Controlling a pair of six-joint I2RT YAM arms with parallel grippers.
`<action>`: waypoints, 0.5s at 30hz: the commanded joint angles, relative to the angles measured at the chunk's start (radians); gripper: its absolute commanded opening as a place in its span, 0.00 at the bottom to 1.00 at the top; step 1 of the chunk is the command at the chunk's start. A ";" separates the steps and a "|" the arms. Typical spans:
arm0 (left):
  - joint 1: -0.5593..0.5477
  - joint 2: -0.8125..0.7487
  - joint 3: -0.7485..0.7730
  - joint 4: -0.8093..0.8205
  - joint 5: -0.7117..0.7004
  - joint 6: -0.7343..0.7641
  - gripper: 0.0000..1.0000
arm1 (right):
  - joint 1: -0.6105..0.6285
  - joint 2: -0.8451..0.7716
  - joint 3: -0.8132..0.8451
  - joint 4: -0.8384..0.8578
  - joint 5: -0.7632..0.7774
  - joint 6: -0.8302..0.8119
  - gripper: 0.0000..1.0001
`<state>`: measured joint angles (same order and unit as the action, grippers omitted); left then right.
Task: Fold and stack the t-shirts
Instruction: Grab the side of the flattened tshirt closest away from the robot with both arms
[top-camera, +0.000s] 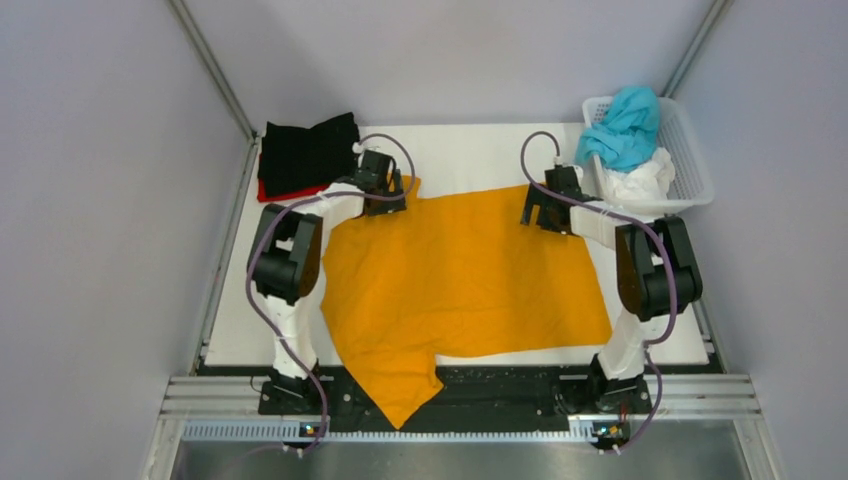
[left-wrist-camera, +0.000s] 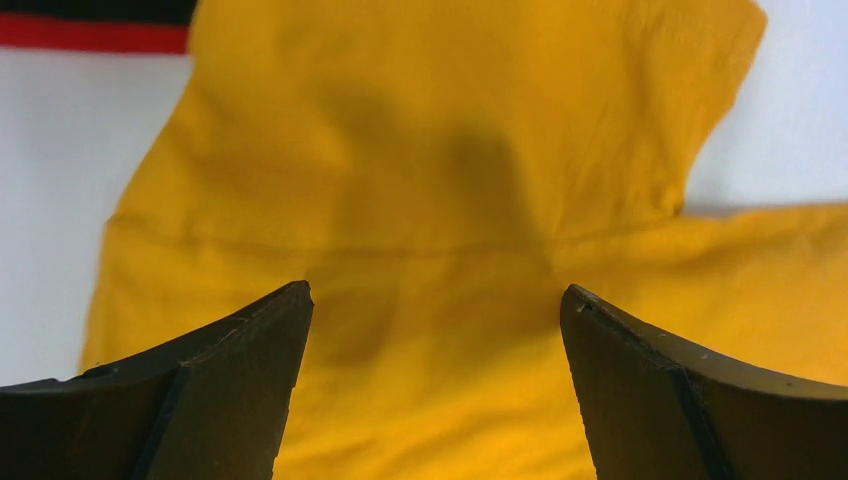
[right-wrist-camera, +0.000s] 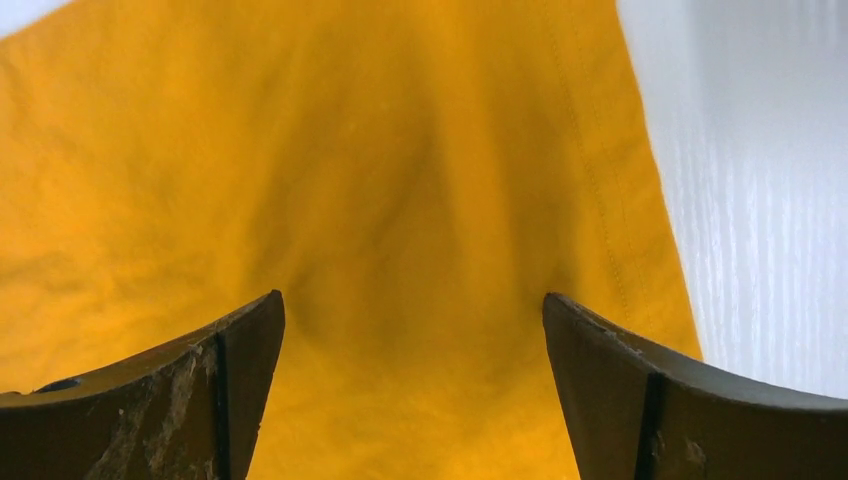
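Note:
The orange t-shirt (top-camera: 460, 280) lies spread across the white table, one sleeve hanging over the near edge. My left gripper (top-camera: 385, 196) is open over its far left sleeve (left-wrist-camera: 440, 180), jaws wide apart with only cloth between them. My right gripper (top-camera: 545, 208) is open over its far right corner (right-wrist-camera: 420, 200), near the hem. The black t-shirt (top-camera: 308, 152) lies folded on the red t-shirt (top-camera: 285, 190) at the far left; both show as stripes in the left wrist view (left-wrist-camera: 90, 30). The teal t-shirt (top-camera: 625, 125) and white t-shirt (top-camera: 640, 182) sit in the basket.
The white lattice basket (top-camera: 695, 165) stands at the far right corner of the table. Grey walls enclose the table on three sides. A metal rail (top-camera: 460, 392) runs along the near edge by the arm bases.

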<state>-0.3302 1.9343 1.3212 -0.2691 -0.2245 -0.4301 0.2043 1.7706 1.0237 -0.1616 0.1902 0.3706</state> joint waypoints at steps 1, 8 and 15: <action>0.002 0.157 0.191 -0.047 -0.010 -0.019 0.99 | 0.006 0.073 0.078 0.006 0.083 0.030 0.99; 0.017 0.350 0.388 -0.082 0.067 -0.022 0.99 | -0.045 0.158 0.153 -0.008 0.034 0.066 0.99; 0.039 0.486 0.625 -0.127 0.203 0.010 0.99 | -0.078 0.241 0.287 -0.045 0.018 0.063 0.99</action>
<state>-0.3004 2.3199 1.8526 -0.3614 -0.1513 -0.4309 0.1520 1.9472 1.2457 -0.1722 0.2367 0.4129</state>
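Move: The orange shirt lies flat under both open grippers. Its far edge is about 10 cm ahead of my left hand, 2 cm right and 2 cm below, with the sleeve notch some 3 cm ahead and 7 cm right. The black folded stack is roughly 15 cm ahead and 20 cm left of that hand. From my right hand, the edge is about 10 cm straight ahead, 1 cm lower; the basket lies some 20 cm ahead and 25 cm right. With both grippers staying wide open, I set my left fingertips down about 2 cm onto the orange cloth and push it forward some 10 cm, edging a little to the right past the black stack. My right fingertips, already low on the cloth, slide it forward too, about 6 cm and slightly right, while that wrist turns a few degrees clockwise. ##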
